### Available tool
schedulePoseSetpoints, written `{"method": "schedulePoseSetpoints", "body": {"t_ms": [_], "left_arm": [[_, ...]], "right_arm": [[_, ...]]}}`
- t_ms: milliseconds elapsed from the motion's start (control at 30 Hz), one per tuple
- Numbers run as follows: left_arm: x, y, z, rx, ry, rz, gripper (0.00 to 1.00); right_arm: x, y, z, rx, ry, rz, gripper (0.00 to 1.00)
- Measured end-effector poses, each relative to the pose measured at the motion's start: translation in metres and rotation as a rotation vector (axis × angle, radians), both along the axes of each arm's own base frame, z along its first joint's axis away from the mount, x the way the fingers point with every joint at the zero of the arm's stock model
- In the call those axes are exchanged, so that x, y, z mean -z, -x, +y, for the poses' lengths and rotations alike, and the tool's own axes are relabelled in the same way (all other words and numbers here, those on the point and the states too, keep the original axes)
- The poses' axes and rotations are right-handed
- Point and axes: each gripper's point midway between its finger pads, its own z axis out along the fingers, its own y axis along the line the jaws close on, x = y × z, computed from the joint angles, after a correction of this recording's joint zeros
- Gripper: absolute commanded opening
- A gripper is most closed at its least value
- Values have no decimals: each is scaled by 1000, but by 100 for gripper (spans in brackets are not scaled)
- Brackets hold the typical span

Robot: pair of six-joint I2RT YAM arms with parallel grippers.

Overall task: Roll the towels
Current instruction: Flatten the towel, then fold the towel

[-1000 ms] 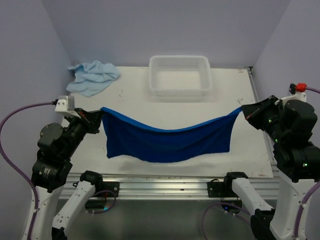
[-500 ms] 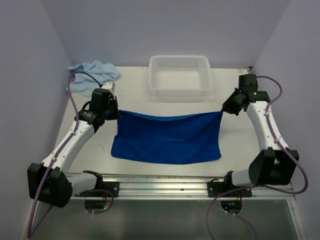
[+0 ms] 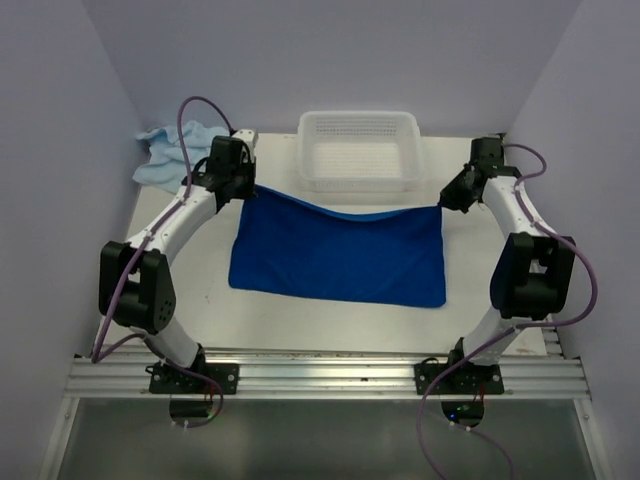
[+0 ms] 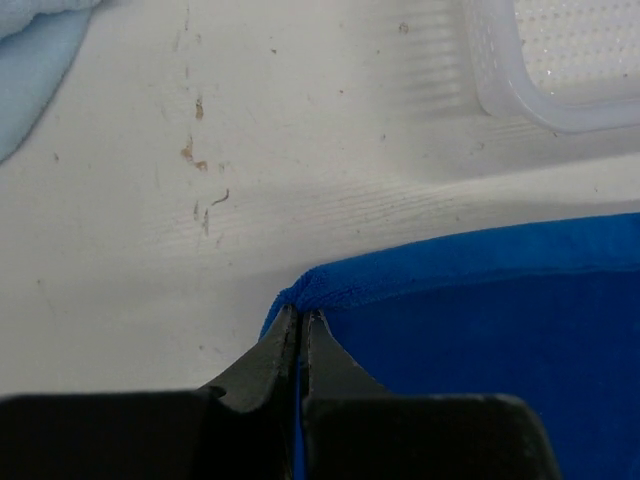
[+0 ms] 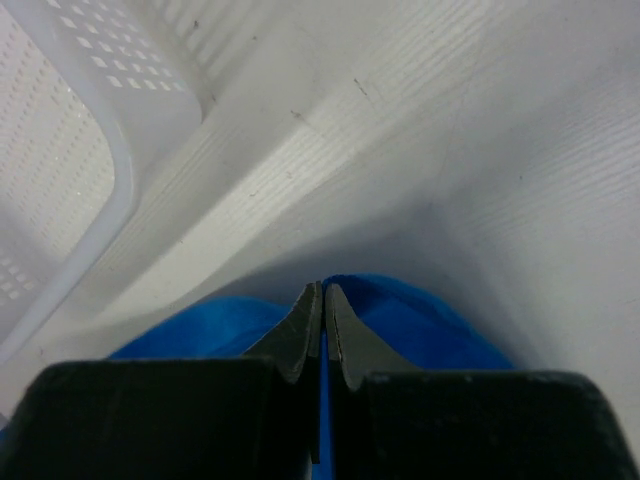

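Observation:
The dark blue towel (image 3: 335, 255) lies spread over the middle of the table, its far edge stretched between my two grippers. My left gripper (image 3: 243, 188) is shut on the towel's far left corner (image 4: 305, 290); the left gripper (image 4: 300, 318) pinches the cloth between its tips. At the far right corner, my right gripper (image 3: 445, 200) is shut on the cloth too, and the right wrist view shows blue towel (image 5: 420, 320) bulging on both sides of the right gripper (image 5: 323, 292). The pale blue towel (image 3: 160, 155) lies crumpled at the far left corner of the table, behind the left arm.
A white perforated basket (image 3: 360, 178) stands at the far middle, just beyond the towel's far edge; its rim shows as the basket (image 4: 520, 100) in the left wrist view and the basket (image 5: 110, 190) in the right. The table's near edge is a metal rail (image 3: 320, 365).
Both arms have come down, carrying the dark blue towel's corners closer to the table. The towel has gone from hanging and sagging to lying spread on the table.

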Motion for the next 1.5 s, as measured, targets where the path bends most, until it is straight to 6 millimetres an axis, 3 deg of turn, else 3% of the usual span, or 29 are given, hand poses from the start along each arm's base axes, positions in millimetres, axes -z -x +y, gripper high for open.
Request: {"method": "schedulePoseSetpoints", "body": {"t_ms": [67,167,367,467,800,1000,1200,1500], "left_arm": [[-3,0,5,15,-40,-10,0],[1,8,11,39,-85,-7,0],[17,51,22,103,-132,18,0],[24,63,27,114,-152,22,0],[37,74,40,119,-214,20,0],[34,84,46,129,-237,-22,0],[37,92,47,129,-235,-25,0],[57,108,46,157,-224,31,0]], "right_arm": [[3,3,0,-4,0,-7,0],[14,22,3,-10,-4,18,0],[24,54,5,-16,-3,54,0],[22,64,6,-22,2,50,0],[20,106,6,-39,27,54,0],[22,141,4,-38,51,79,0],[16,159,3,-37,72,53,0],[42,185,5,-45,69,119,0]]}}
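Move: Both hands already hold the blue towel's raised far corners. From the left hand, the towel's near-left corner lies about 23 cm back, 6 cm left and 12 cm below; the light-blue towel is 14 cm ahead and 18 cm left, the basket 14 cm ahead and 28 cm right. From the right hand, the near-right corner is some 27 cm back, 2 cm right and 10 cm down; the basket is 17 cm ahead and 21 cm left. Still pinching the far corners, both hands draw back and down towards the near edge, right 18 cm, left 11. ##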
